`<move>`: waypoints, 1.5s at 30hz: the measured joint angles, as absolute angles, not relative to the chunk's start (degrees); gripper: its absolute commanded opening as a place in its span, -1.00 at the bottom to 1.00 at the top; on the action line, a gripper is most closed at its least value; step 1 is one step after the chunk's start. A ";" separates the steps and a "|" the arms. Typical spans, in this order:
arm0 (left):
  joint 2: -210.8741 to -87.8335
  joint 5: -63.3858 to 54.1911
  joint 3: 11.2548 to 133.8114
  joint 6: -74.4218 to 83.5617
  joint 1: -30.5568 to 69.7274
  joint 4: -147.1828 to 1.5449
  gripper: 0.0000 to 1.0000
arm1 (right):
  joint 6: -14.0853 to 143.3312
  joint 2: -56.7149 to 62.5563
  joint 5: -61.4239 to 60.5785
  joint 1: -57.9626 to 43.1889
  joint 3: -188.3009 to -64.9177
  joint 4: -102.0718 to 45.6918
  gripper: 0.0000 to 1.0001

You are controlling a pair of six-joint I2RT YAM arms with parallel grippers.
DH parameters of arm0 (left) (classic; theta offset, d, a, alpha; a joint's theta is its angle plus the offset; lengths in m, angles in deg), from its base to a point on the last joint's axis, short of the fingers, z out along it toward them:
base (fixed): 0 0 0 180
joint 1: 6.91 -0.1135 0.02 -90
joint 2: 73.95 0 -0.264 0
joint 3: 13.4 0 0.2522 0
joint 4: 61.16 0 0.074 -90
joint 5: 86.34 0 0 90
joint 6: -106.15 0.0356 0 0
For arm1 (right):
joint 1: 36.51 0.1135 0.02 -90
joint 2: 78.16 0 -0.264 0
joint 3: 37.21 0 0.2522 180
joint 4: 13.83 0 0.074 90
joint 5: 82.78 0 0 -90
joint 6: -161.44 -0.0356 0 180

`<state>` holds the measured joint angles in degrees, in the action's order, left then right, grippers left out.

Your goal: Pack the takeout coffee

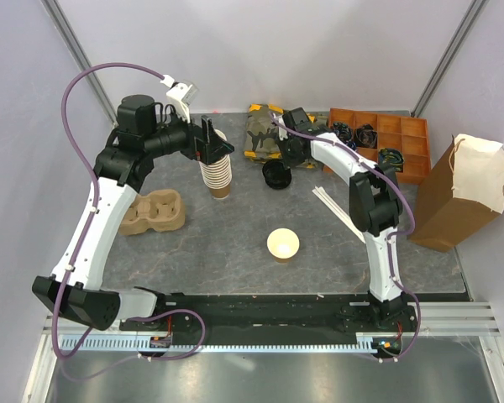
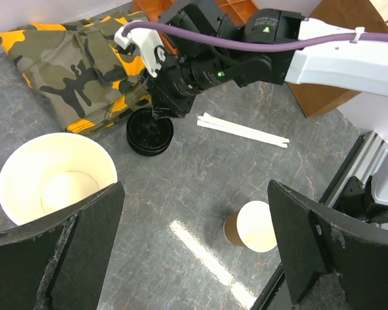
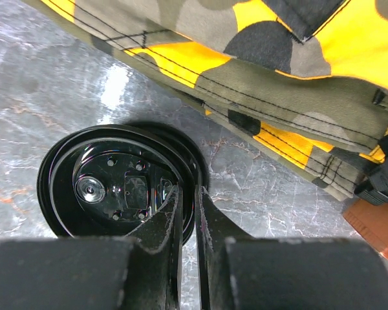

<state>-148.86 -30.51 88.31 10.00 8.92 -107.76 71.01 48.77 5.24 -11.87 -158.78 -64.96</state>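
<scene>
A small brown paper cup (image 1: 283, 244), cream-white inside, stands alone on the grey table with no lid on it; the left wrist view shows this cup (image 2: 252, 226) below my open fingers. A black lid (image 1: 276, 175) lies on the table beside the camouflage cloth. My right gripper (image 3: 189, 190) has one finger inside the lid (image 3: 110, 187) and one outside, pinched on its rim. My left gripper (image 1: 223, 147) hangs wide open over the tall stack of lidless paper cups (image 1: 217, 172), holding nothing.
Camouflage cloth (image 1: 260, 134) lies at the back centre. An orange compartment tray (image 1: 386, 138) sits back right and a brown paper bag (image 1: 454, 197) stands at the right edge. A cardboard cup carrier (image 1: 155, 211) lies left, and white paper-wrapped sticks (image 1: 336, 210) lie right of centre.
</scene>
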 measured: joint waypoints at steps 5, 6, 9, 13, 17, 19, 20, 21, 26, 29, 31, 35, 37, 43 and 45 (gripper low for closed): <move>-149.32 -31.56 88.28 10.41 8.92 -107.76 0.98 | 70.99 47.83 3.95 -11.96 -158.81 -65.02 -1.00; -149.32 -32.04 88.22 10.70 8.90 -107.74 0.98 | 70.92 47.79 3.34 -12.13 -158.81 -65.16 -1.00; -149.32 -34.25 88.04 12.55 8.90 -107.72 0.97 | 70.66 47.66 1.39 -12.53 -158.81 -65.86 -1.00; -149.32 -37.72 87.72 17.38 8.94 -107.76 1.00 | 69.98 46.63 -3.09 -14.30 -158.74 -66.75 -1.00; -148.95 -38.90 87.69 25.69 10.17 -107.98 0.99 | 69.07 41.74 -10.50 -18.25 -156.84 -67.49 -1.00; -148.32 -38.14 87.69 30.96 12.09 -108.53 1.00 | 68.80 37.32 -15.74 -21.16 -154.46 -67.54 -1.00; -147.88 -37.22 87.69 34.02 13.58 -108.90 1.00 | 68.72 34.59 -18.63 -22.54 -152.99 -67.56 -1.00; -147.33 -36.52 87.54 36.97 15.15 -109.10 0.98 | 68.72 31.77 -21.51 -23.94 -151.31 -67.58 -1.00; -143.86 -34.03 85.05 51.90 22.67 -109.29 0.72 | 69.68 18.98 -35.13 -26.06 -143.44 -68.87 -1.00; -141.98 -34.18 82.62 61.30 26.23 -108.94 0.57 | 71.27 15.20 -42.95 -24.79 -139.66 -71.21 -1.00; -138.94 -33.68 76.79 67.66 29.31 -105.38 0.52 | 72.02 13.82 -48.83 -24.28 -135.97 -72.76 -1.00; -130.31 -31.73 59.76 73.64 36.88 -93.60 0.38 | 71.84 12.56 -58.89 -24.42 -128.47 -75.56 -1.00; -127.22 -30.68 52.90 76.44 39.91 -87.35 0.33 | 71.25 12.12 -62.73 -24.42 -126.52 -76.13 -1.00; -125.91 -27.36 45.05 83.35 46.89 -71.83 0.08 | 67.49 8.40 -71.61 -24.24 -122.57 -76.50 -1.00; -126.07 -26.42 44.18 85.29 48.61 -68.03 -0.05 | 66.31 7.11 -73.38 -24.02 -120.93 -76.50 -1.00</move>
<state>-126.07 -26.42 44.18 85.29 48.61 -68.03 66.31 7.11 -73.38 -24.02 -120.93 -76.50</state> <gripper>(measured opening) 0.553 0.152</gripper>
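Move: The right hand already pinches the top black lid by its rim, the lid's middle about 4 cm to its left and 2 cm back; the other lids lie just below. The open cup stands about 25 cm back and 4 cm left of this hand, at its height; the white straws lie about 11 cm back, 13 cm right and 5 cm below. From the empty left hand the held lid is about 14 cm ahead, 15 cm right and 31 cm down. Keeping its pinch on the lid's rim, the right hand carries it back some 26 cm and up about 19 cm towards the open cup's side of the table, rolling until its fingers point left. The wide-open left hand comes back about 17 cm, right 12 cm and down 5 cm towards the lid, swinging its fingers round to point level to the right and closing them partway on nothing. ##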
